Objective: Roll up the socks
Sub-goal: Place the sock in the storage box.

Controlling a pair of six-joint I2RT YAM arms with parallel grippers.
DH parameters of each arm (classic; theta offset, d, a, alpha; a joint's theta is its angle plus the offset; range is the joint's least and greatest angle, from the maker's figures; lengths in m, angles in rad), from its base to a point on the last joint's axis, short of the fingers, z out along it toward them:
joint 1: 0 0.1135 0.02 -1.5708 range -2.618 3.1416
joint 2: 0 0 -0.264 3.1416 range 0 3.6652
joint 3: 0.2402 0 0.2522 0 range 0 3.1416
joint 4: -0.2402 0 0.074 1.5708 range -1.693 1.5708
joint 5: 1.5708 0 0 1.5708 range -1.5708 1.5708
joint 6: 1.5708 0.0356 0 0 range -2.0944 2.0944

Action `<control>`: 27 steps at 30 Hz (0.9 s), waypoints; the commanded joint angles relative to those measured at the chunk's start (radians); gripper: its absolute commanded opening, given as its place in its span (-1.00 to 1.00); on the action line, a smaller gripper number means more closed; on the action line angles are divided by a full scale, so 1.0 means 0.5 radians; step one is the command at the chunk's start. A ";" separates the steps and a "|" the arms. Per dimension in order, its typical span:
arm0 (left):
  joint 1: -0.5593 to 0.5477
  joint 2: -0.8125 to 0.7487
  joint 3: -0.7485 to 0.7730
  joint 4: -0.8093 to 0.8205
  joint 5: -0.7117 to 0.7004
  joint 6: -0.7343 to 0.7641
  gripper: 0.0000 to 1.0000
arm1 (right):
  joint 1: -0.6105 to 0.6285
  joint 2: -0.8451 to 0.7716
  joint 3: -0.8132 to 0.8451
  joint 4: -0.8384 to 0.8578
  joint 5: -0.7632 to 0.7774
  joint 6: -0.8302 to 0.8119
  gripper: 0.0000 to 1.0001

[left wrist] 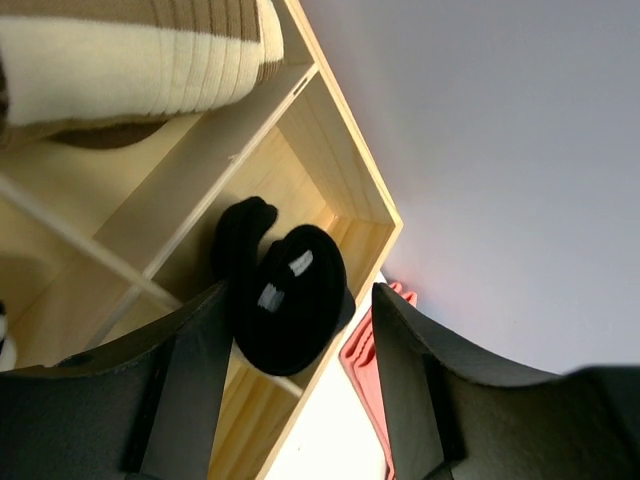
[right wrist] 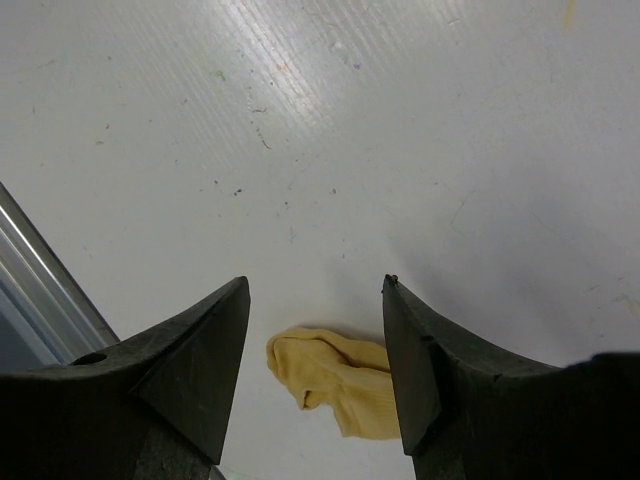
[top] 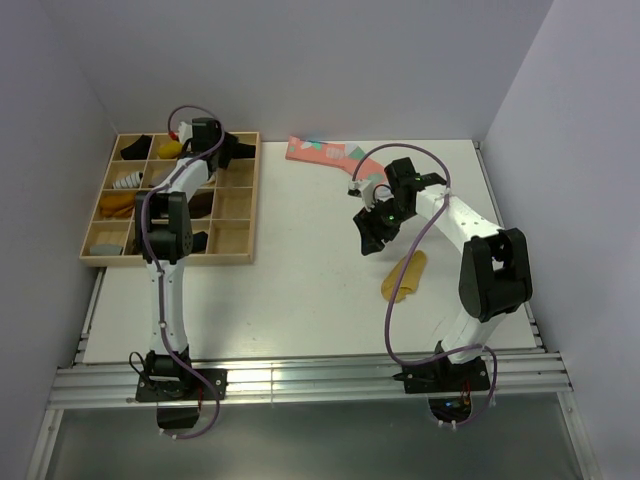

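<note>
A black sock (left wrist: 285, 295) with white stripes lies rolled in the corner compartment of the wooden tray (left wrist: 350, 165). My left gripper (left wrist: 298, 292) hangs over it, open, with a finger on each side of the roll. In the top view the left gripper (top: 228, 150) covers that far right compartment. The mustard-tan sock (top: 405, 275) lies loose on the white table, also seen as the tan sock (right wrist: 335, 385) in the right wrist view. My right gripper (top: 372, 232) hovers open just behind the tan sock, and in its own view the right gripper (right wrist: 315, 285) holds nothing.
The wooden tray (top: 170, 260) fills the back left and holds several rolled socks, among them a cream and brown striped roll (left wrist: 130, 60). A long pink sock (top: 325, 155) lies at the back centre. The aluminium rail (top: 300, 380) runs along the near edge.
</note>
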State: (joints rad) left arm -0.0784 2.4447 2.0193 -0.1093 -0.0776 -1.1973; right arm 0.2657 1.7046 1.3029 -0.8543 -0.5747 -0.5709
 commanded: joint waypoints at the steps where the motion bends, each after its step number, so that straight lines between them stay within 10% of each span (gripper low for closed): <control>1: -0.009 -0.171 -0.078 -0.048 -0.014 0.044 0.23 | -0.013 0.015 0.076 -0.019 -0.050 -0.021 0.26; 27: 0.025 0.102 0.312 -0.309 0.005 0.026 -0.40 | -0.016 -0.025 0.023 -0.006 -0.035 -0.021 0.25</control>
State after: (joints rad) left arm -0.0734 2.4737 2.1143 -0.2230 -0.0509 -1.1736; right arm 0.2657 1.7046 1.3033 -0.8539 -0.5877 -0.5705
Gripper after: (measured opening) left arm 0.314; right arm 0.629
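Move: Just beyond and below the left hand's open fingers, the rolled black sock sits in the box's far right cell, about 2 cm ahead, in line sideways and some 3 cm down. The striped cream sock fills the next cell, about 8 cm to the left and 1 cm ahead; the coral sock lies outside the box, roughly 26 cm to the right and 1 cm back, lower still. From the right hand the black sock is some 32 cm ahead and 30 cm left. Closing to about half their former gap, the left fingers pinch the near part of the black sock. Meanwhile the hand eases back about 1 cm and rises by about as much, then noses forward and down again to nearly its starting place over the cell, fingers still pointing forward and down. ##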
